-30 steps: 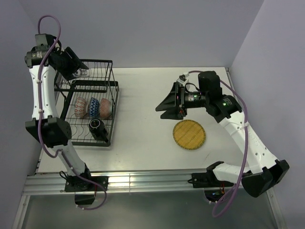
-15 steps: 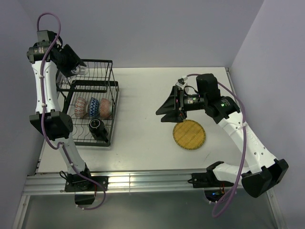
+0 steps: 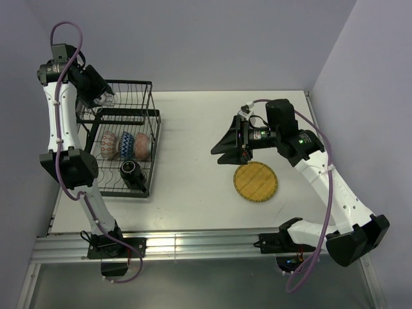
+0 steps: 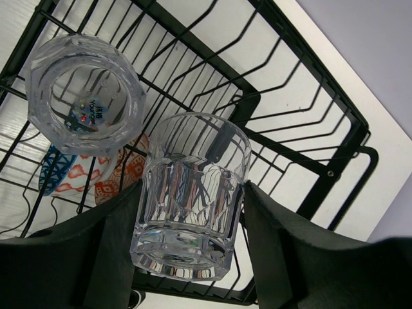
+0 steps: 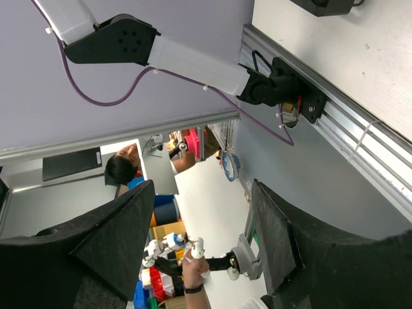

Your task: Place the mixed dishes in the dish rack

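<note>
My left gripper [image 4: 190, 241] is shut on a clear glass [image 4: 190, 193] and holds it over the raised upper basket of the black wire dish rack [image 3: 122, 138]; it shows at the rack's back left in the top view [image 3: 103, 98]. A second clear glass [image 4: 84, 93] stands in the upper basket beside it. Three patterned bowls [image 3: 125, 145] stand on edge in the lower slots, and the dark mug [image 3: 131, 171] lies at the rack's front. The yellow plate [image 3: 255, 181] lies on the table. My right gripper [image 3: 222, 147] is open and empty, hovering high over the table, behind and left of the plate.
The rack's wire rim [image 4: 309, 90] surrounds the held glass. The white table [image 3: 193, 161] spreads between rack and plate. The right wrist view looks off the table's front rail [image 5: 335, 116] into the room.
My left gripper has shifted slightly toward the back left over the upper basket with the glass. My right gripper has dropped a little toward the plate, then stayed still.
</note>
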`<move>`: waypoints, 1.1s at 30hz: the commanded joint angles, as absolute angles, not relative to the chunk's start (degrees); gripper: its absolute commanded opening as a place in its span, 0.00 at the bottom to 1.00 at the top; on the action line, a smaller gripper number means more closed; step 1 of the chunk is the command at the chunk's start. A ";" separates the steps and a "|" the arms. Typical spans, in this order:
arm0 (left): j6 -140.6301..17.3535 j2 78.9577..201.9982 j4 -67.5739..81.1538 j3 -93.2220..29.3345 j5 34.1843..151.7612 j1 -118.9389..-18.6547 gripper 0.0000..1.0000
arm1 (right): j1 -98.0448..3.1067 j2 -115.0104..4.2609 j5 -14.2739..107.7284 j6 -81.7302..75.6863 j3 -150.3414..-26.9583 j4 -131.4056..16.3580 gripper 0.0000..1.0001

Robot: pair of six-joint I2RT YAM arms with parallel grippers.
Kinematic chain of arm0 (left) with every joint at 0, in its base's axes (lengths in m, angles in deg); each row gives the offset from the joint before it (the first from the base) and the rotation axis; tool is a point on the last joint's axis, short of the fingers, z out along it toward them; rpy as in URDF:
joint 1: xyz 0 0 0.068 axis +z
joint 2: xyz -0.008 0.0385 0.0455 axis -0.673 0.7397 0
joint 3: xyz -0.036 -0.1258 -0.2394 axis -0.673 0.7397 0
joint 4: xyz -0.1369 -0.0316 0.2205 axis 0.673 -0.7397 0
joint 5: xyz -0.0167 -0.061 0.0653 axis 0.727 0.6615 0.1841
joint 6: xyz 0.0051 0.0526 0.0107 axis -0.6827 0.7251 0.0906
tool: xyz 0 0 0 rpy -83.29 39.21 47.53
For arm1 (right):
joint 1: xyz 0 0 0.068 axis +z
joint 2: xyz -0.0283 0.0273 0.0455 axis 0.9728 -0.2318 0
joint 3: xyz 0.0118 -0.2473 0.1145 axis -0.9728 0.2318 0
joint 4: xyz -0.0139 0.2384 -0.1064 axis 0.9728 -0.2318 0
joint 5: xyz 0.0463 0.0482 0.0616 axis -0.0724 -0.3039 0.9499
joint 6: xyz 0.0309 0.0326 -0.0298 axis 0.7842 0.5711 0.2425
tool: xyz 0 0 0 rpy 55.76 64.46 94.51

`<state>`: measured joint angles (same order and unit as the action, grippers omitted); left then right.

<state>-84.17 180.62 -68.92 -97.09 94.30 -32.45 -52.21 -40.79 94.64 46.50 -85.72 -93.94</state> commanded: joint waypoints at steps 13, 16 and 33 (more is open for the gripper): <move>-82.93 181.00 -68.00 -97.06 91.13 -32.28 0.85 | -53.22 -40.04 95.95 47.64 -84.91 -90.24 0.69; -82.93 180.91 -68.00 -97.24 90.78 -32.28 0.99 | -53.22 -40.04 95.95 47.82 -84.91 -89.98 0.69; -85.30 171.79 -65.54 -93.90 91.48 -32.19 0.99 | -55.14 -40.91 91.75 44.14 -84.30 -94.80 0.68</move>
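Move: Just under the left hand, about 4 cm down and 2 cm farther out, is the free spot in the dish rack's upper tier for the upside-down glass still in its fingers. The first glass already stands upside down about 8 cm to the left and 4 cm below. The patterned bowls sit in the lower tier roughly 10 cm back, 4 cm right and 22 cm down. From the right hand, the spot is some 43 cm left, 27 cm ahead and 12 cm lower. Lowering the held glass about 1.5 cm, rim first, with a slight drift left towards the first glass, the left hand settles it into the upper tier and stops. Its fingers spread fully to let go while the hand stays put, then it starts rising, about 1.5 cm, drawing slightly back off the glass. ##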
